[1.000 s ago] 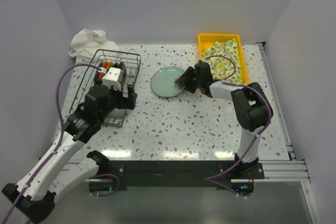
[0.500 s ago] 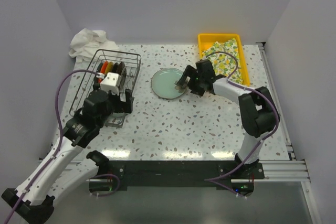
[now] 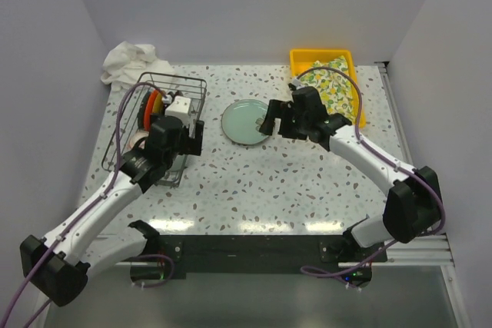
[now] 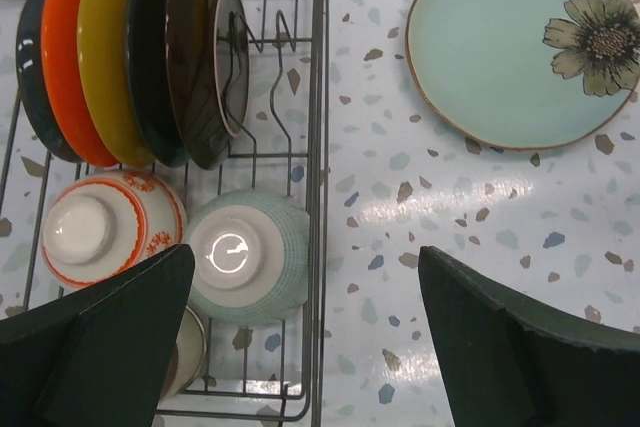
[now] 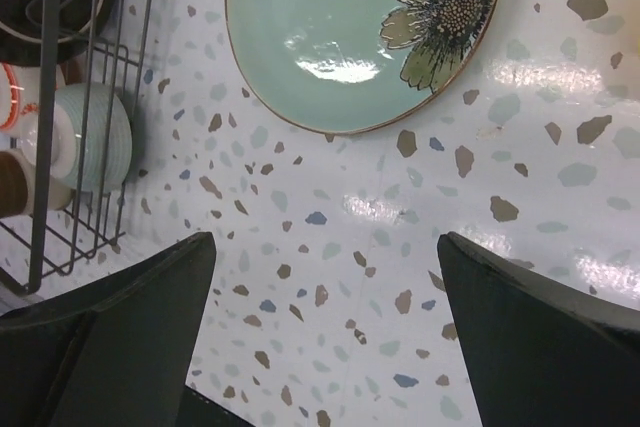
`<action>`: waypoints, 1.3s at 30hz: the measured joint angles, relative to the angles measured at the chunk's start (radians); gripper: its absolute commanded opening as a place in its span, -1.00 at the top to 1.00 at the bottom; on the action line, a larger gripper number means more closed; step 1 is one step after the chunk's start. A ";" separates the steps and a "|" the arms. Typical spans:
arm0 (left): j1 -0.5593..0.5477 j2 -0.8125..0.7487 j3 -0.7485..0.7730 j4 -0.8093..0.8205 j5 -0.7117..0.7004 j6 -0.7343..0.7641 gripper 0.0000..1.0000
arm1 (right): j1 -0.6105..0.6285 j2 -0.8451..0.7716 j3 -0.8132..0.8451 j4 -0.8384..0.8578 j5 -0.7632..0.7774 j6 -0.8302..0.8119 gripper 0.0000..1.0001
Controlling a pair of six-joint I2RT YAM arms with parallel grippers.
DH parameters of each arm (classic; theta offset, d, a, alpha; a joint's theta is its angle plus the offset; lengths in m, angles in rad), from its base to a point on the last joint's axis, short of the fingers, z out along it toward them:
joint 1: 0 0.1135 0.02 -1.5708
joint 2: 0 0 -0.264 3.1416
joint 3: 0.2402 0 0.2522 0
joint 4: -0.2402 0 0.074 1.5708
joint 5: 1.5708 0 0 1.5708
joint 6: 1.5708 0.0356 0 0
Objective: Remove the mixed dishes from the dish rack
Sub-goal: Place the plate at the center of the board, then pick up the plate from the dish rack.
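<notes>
The dish rack (image 3: 177, 77) stands at the left of the table. Several plates stand upright in it, among them an orange plate (image 4: 62, 57) and a dark teal plate (image 4: 30, 67). At its near end a red-white patterned bowl (image 4: 105, 227) and a pale ribbed bowl (image 4: 245, 257) sit upside down, with a cup (image 4: 185, 347) beside them. My left gripper (image 3: 179, 146) (image 4: 305, 277) hangs open over the rack's near right corner. A pale green plate (image 3: 247, 121) (image 5: 360, 32) with a flower print lies flat on the table. My right gripper (image 3: 270, 123) (image 5: 325, 247) hovers open just beside it, holding nothing.
A yellow tray (image 3: 301, 56) with a lemon-print cloth (image 3: 330, 86) sits at the back right. A crumpled white cloth (image 3: 131, 59) lies behind the rack. Walls close in the table at the back and both sides. The rack's wire side (image 5: 47, 97) shows in the right wrist view.
My right gripper has opened and lifted off the pale green plate, which stays flat on the table. The left arm has come down a little over the rack's near end.
</notes>
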 measured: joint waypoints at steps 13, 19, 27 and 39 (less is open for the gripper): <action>0.111 0.352 0.209 0.079 -0.111 0.090 -0.60 | 0.050 -0.245 -0.192 -0.034 0.026 -0.159 -0.95; 0.198 0.460 0.282 0.098 -0.113 0.128 -0.30 | 0.050 -0.297 -0.218 -0.032 0.040 -0.199 -0.95; 0.257 0.583 0.357 0.114 -0.069 0.175 -0.10 | 0.050 -0.330 -0.258 -0.031 0.060 -0.204 -0.95; 0.270 0.693 0.416 0.111 0.003 0.192 0.13 | 0.050 -0.340 -0.259 -0.033 0.082 -0.233 -0.95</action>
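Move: The brown plate standing in the dish rack is about 18 cm ahead of the left gripper, 5 cm to its left and 8 cm below. A small saucer leans 2 cm to the plate's right, the black plate stands 3 cm to its left, both level with it fore and aft, and the green bowl sits some 11 cm nearer than the plate, straight back from it. From the right gripper the brown plate lies about 11 cm ahead and 31 cm left. Bring the left gripper forward about 15 cm over the green bowl to the brown plate, swinging left along the way and sinking about 5 cm late on; roll its left side up and turn it slightly counter-clockwise, closing the fingers to half open so they straddle plate and saucer. Meanwhile draw the empty, open right gripper back and to its right, about 8 cm, away from the light green plate. ##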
